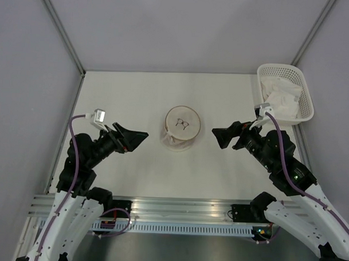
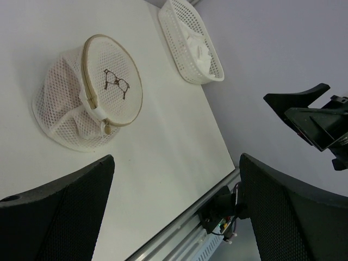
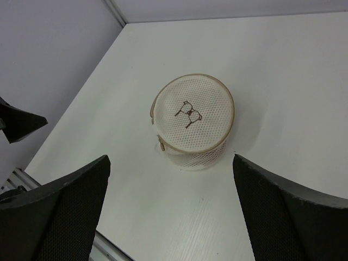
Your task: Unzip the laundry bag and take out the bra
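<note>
The laundry bag (image 1: 181,128) is a small round whitish mesh pod in the middle of the table. Its flat top has a tiny dark bra drawing and a brownish zip rim that runs closed all round. The zip pull (image 3: 161,144) hangs at the rim on the near side, and also shows as the zip pull (image 2: 107,129) from the left. The bra is hidden inside the laundry bag (image 2: 89,92). My left gripper (image 1: 137,142) hovers open to the bag's left, my right gripper (image 1: 218,139) open to its right. Both are apart from the laundry bag (image 3: 193,117) and hold nothing.
A white plastic lattice basket (image 1: 280,68) with white cloth in it stands at the far right corner, also seen as the basket (image 2: 190,46). Grey walls close in the table on three sides. A metal rail (image 1: 177,208) runs along the near edge.
</note>
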Action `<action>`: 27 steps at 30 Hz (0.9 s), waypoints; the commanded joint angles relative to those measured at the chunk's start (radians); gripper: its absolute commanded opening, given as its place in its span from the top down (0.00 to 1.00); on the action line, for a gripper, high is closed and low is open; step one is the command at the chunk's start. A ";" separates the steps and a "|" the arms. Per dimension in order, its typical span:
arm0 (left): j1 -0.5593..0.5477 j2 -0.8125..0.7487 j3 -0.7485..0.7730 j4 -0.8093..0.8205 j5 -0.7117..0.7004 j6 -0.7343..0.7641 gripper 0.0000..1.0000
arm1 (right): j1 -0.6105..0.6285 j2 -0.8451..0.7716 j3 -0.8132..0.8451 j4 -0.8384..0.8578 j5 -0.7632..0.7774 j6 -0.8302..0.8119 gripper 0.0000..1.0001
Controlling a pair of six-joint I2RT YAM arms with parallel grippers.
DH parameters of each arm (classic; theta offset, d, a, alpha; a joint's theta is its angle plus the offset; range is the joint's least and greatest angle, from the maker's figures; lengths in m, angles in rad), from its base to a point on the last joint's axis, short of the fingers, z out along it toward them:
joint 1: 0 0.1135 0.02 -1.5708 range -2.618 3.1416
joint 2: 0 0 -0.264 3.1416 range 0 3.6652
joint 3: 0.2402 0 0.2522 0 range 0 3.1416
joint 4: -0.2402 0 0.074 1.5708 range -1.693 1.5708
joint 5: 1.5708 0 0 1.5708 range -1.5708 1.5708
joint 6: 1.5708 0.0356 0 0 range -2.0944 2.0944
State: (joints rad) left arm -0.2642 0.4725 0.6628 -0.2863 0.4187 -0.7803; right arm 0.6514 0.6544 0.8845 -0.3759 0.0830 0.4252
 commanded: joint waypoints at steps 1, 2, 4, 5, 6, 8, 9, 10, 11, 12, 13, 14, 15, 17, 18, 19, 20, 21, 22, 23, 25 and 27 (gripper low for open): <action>-0.001 0.005 -0.038 0.058 -0.027 -0.062 0.00 | 0.001 0.019 -0.028 0.084 -0.029 0.035 0.02; -0.001 0.008 -0.049 0.061 -0.041 -0.069 0.00 | 0.002 0.025 -0.036 0.088 -0.037 0.041 0.02; -0.003 0.026 -0.077 0.082 -0.063 -0.086 0.00 | 0.001 0.042 -0.064 0.101 -0.042 0.052 0.02; -0.003 0.038 -0.081 0.081 -0.084 -0.094 0.00 | 0.001 0.045 -0.073 0.107 -0.042 0.056 0.02; -0.003 0.054 -0.086 0.079 -0.098 -0.120 0.00 | 0.002 0.050 -0.082 0.115 -0.037 0.061 0.02; -0.007 0.118 -0.095 0.081 -0.129 -0.157 0.00 | 0.002 0.057 -0.110 0.138 -0.025 0.072 0.02; -0.012 0.148 -0.109 0.100 -0.136 -0.186 0.00 | 0.002 0.068 -0.116 0.146 -0.022 0.073 0.02; -0.029 0.172 -0.118 0.128 -0.144 -0.197 0.00 | 0.001 0.073 -0.130 0.161 -0.022 0.076 0.02; -0.041 0.223 -0.140 0.201 -0.162 -0.221 0.01 | 0.001 0.080 -0.134 0.167 -0.019 0.078 0.02; -0.055 0.248 -0.144 0.237 -0.175 -0.230 0.01 | 0.002 0.086 -0.139 0.175 -0.019 0.081 0.02; -0.084 0.277 -0.143 0.263 -0.188 -0.237 0.01 | 0.002 0.103 -0.150 0.192 -0.019 0.084 0.02; -0.099 0.344 -0.126 0.307 -0.222 -0.238 0.01 | 0.001 0.112 -0.154 0.196 -0.020 0.090 0.02; -0.113 0.372 -0.114 0.320 -0.241 -0.229 0.01 | 0.001 0.126 -0.159 0.206 -0.022 0.090 0.02; -0.141 0.435 -0.074 0.348 -0.280 -0.215 0.02 | 0.001 0.140 -0.173 0.222 -0.025 0.101 0.02; -0.145 0.487 -0.062 0.370 -0.290 -0.212 0.03 | 0.002 0.146 -0.176 0.229 -0.031 0.103 0.02; -0.145 0.506 -0.049 0.383 -0.299 -0.208 0.03 | 0.002 0.154 -0.182 0.236 -0.034 0.106 0.02; -0.147 0.520 -0.036 0.395 -0.320 -0.197 0.04 | 0.002 0.156 -0.183 0.236 -0.035 0.107 0.02; -0.148 0.544 -0.029 0.427 -0.333 -0.192 0.04 | 0.002 0.156 -0.186 0.241 -0.035 0.113 0.02; -0.148 0.557 -0.016 0.437 -0.356 -0.185 0.04 | 0.002 0.152 -0.193 0.244 -0.037 0.115 0.02; -0.150 0.572 -0.006 0.443 -0.363 -0.182 0.04 | 0.002 0.149 -0.197 0.246 -0.037 0.115 0.02; -0.148 0.632 0.014 0.453 -0.371 -0.177 0.04 | 0.004 0.142 -0.209 0.256 -0.037 0.116 0.02; -0.150 0.681 0.043 0.460 -0.362 -0.177 0.04 | 0.002 0.145 -0.214 0.261 -0.042 0.118 0.02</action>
State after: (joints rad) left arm -0.4084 1.0904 0.6399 0.0811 0.0998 -0.9634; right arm 0.6518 0.8101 0.6823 -0.1715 0.0551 0.5282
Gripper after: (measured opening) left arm 0.968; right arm 0.979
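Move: The laundry bag stands about 15 cm ahead of the left hand and 15 cm to its right, its middle some 22 cm below. From the right hand the same bag is roughly 13 cm ahead, 14 cm to the left and 25 cm down. Its zip pull, on the lid's near left rim, lies about 11 cm ahead of the left hand, 9 cm to its right and 19 cm lower. Down and forward, about 12 cm each way, the left hand swoops towards the bag's left side, drifting a little right and lifting slightly at the end while still going forward; its fingers tip down some 20 degrees and swing slightly counter-clockwise. The right hand sinks about 9 cm, easing left and a little forward towards the bag. Both grippers stay wide open, touching nothing. ##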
